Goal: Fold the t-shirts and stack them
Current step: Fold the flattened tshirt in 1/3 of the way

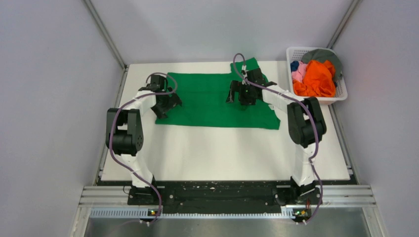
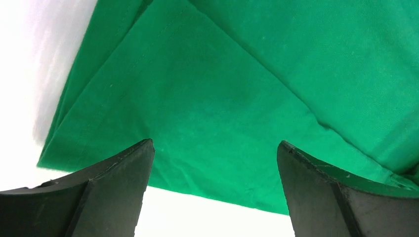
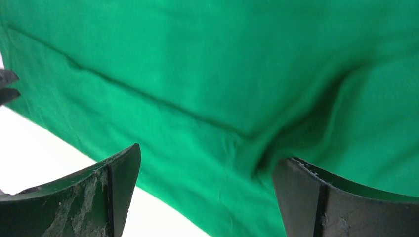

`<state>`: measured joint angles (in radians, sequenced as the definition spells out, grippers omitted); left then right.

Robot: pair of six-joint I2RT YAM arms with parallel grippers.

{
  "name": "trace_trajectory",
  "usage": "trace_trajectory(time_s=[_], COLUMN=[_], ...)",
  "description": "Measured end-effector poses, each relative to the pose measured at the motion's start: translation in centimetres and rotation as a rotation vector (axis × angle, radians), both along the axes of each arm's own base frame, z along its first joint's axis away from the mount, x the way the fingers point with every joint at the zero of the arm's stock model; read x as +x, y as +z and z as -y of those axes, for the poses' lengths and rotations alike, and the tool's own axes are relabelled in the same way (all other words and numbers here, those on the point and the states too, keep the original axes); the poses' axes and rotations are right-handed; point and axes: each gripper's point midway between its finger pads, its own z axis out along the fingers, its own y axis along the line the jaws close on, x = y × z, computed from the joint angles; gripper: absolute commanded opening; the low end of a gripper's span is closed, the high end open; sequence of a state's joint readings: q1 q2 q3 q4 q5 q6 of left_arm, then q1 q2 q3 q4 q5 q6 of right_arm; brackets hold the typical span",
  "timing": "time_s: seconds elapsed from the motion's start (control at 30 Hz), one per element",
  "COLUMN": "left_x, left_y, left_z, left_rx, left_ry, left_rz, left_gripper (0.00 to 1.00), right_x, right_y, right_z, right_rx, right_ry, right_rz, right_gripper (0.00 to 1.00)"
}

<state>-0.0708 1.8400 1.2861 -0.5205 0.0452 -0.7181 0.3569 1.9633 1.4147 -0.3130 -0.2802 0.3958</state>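
Observation:
A bright green t-shirt (image 1: 212, 101) lies partly folded on the white table (image 1: 222, 150), towards the back. My left gripper (image 1: 165, 102) hangs over its left edge. In the left wrist view that gripper (image 2: 215, 143) is open, with a folded corner of the green t-shirt (image 2: 222, 98) lying between and beyond its fingers. My right gripper (image 1: 244, 94) hovers over the shirt's right part. It (image 3: 206, 152) is open too, above a creased fold of the green t-shirt (image 3: 197, 74). Neither gripper holds any cloth.
A white lattice basket (image 1: 292, 50) stands at the back right corner. It holds crumpled orange (image 1: 316, 79), pink (image 1: 299, 73), blue (image 1: 294, 64) and grey (image 1: 323, 55) shirts. Grey walls close in the table on the left, right and back.

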Motion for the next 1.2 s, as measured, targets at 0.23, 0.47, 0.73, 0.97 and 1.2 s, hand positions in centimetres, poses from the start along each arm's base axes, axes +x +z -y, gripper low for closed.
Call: trace_trajectory(time_s=[0.23, 0.47, 0.73, 0.97, 1.2], left_x=[1.6, 2.1, -2.6, -11.3, -16.5], left_y=[-1.0, -1.7, -1.8, -2.3, -2.6], left_z=[0.4, 0.6, 1.1, 1.8, 0.9], left_rx=[-0.011, -0.017, -0.032, -0.02, 0.019], left_ry=[-0.016, -0.022, -0.035, -0.038, 0.04], left_rz=[-0.012, -0.016, 0.025, 0.008, -0.021], left_gripper=[0.99, 0.99, 0.99, 0.99, 0.99], right_x=[4.2, 3.7, -3.5, -11.4, -15.6], right_y=[-2.3, -2.8, -3.1, -3.4, -3.6], right_z=[-1.7, -0.7, 1.2, 1.8, 1.9], right_rx=[-0.002, -0.02, -0.008, -0.012, -0.03], right_ry=[-0.034, -0.051, -0.043, -0.037, -0.007], right_rz=[-0.002, 0.035, 0.019, -0.031, -0.063], right_gripper=[0.97, 0.97, 0.97, 0.97, 0.97])
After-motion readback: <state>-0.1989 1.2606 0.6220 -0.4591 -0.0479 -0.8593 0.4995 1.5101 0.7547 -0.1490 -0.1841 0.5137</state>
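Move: The left gripper hangs open over the folded green t-shirt; the shirt's middle lies about 4 cm ahead, 19 cm to its right and 3 cm below, and the near left corner some 7 cm back and 6 cm left. From the open right gripper that middle is about 2 cm ahead, 8 cm left and 4 cm below; the near right corner lies 12 cm back and 16 cm right, the unfolded sleeve 17 cm ahead and 3 cm right. Lower both open grippers onto the folded t-shirt while easing forward, the left about 2 cm, the right about 4 cm. With the fingertips pressing on the cloth, drag it straight back towards the bases, both hands together, some 20 cm, keeping the fingers wide open and the wrists as they are. ##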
